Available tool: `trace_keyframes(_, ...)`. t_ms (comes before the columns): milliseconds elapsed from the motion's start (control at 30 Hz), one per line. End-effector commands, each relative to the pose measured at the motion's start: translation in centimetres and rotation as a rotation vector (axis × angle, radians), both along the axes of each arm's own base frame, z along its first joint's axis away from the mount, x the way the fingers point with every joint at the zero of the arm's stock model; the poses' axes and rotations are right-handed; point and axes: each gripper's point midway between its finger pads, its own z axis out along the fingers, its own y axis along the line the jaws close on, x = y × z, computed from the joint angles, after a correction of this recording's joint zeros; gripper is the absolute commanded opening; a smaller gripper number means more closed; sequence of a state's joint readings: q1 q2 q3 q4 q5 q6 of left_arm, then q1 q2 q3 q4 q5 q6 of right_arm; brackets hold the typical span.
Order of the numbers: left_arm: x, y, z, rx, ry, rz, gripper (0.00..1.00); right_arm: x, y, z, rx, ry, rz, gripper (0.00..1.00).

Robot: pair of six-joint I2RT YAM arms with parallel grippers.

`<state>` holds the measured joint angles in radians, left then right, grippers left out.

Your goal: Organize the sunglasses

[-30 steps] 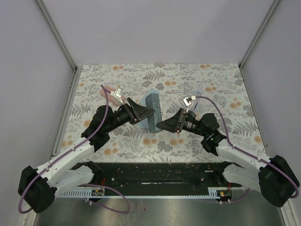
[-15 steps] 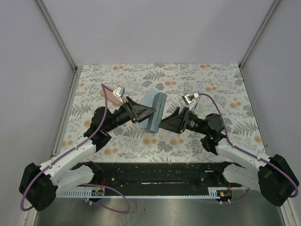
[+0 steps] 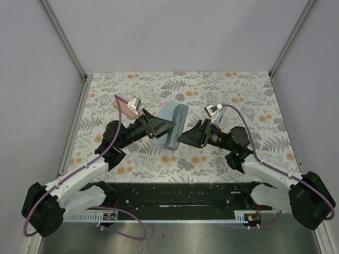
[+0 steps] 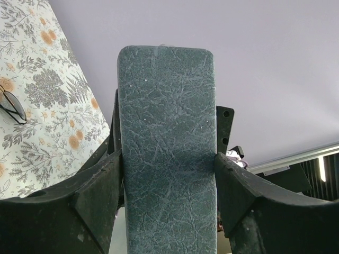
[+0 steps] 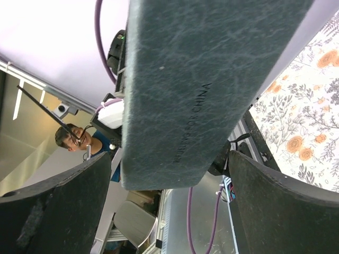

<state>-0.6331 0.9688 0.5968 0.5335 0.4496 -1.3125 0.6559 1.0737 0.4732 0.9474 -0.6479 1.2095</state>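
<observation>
My left gripper (image 3: pixel 168 127) is shut on a blue-grey oblong case (image 3: pixel 175 125), held off the floral mat with its far end tilted right. In the left wrist view the case (image 4: pixel 167 132) fills the gap between both fingers (image 4: pixel 100 185). My right gripper (image 3: pixel 184 138) is open at the case's near end. In the right wrist view that end (image 5: pixel 201 84) hangs between the wide-spread fingers (image 5: pixel 286 206), touching neither. One pair of sunglasses (image 4: pixel 11 105), dark-lensed with a thin frame, lies on the mat at the left edge of the left wrist view. I see no other pair.
A pink case (image 3: pixel 122 105) lies on the mat behind the left wrist, partly hidden. A light blue cloth (image 3: pixel 166 110) lies under the held case's far end. Grey walls enclose the mat (image 3: pixel 249 90) on three sides, and a black rail (image 3: pixel 169 193) runs along the near edge.
The held case has tilted, its far end swinging right. The right gripper has turned and risen slightly, still at the case's near end. Both grippers keep the same opening.
</observation>
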Motion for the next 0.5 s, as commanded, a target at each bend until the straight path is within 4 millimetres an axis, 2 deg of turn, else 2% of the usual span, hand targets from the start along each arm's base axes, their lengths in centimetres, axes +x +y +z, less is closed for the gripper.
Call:
trace_keyframes(0,-1.1,0.5,3.0,-0.083,-0.084,-0.025,0.31,1.1,0.3,1.2,0.019,-0.04,-0.033,0.99)
trace_keyframes(167,-1.1,0.5,2.8,-0.088,-0.084,-0.023,0.31,1.1,0.5,1.5,0.04,-0.052,-0.018,0.95)
trace_keyframes(267,-1.0,0.4,2.7,-0.092,-0.082,-0.025,0.31,0.9,0.6,1.7,0.054,-0.055,0.003,0.83)
trace_keyframes(367,-0.8,0.3,2.3,-0.086,-0.074,-0.024,0.31,0.7,0.6,2.0,0.069,-0.062,0.019,0.79)
trace_keyframes(467,-0.7,0.2,1.8,-0.085,-0.066,-0.026,0.31,0.7,0.7,2.1,0.066,-0.06,0.024,0.67)
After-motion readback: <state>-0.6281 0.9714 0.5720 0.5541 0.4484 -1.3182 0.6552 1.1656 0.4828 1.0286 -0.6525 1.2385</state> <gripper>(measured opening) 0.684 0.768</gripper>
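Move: The grey-blue glasses case, still gripped in the air by the left hand, has its middle about 1 cm to the right of that hand and level with it. From the right hand the case's middle lies some 3 cm ahead, 3 cm to the left and 2 cm up. Roughly 30 cm lower, on the table, the sunglasses lie about 12 cm ahead and 15 cm to the right of the right hand, the near blue cloth about 12 cm ahead and 10 cm to its left. The glasses case is met at its near, lower end by the right hand, which eases about 1 cm forward, 1 cm down and slightly left while its wide-open fingers close part-way, until they come against the case's two sides. The left hand keeps its grip and sinks roughly 1 cm with the case, its wrist barely turning. ##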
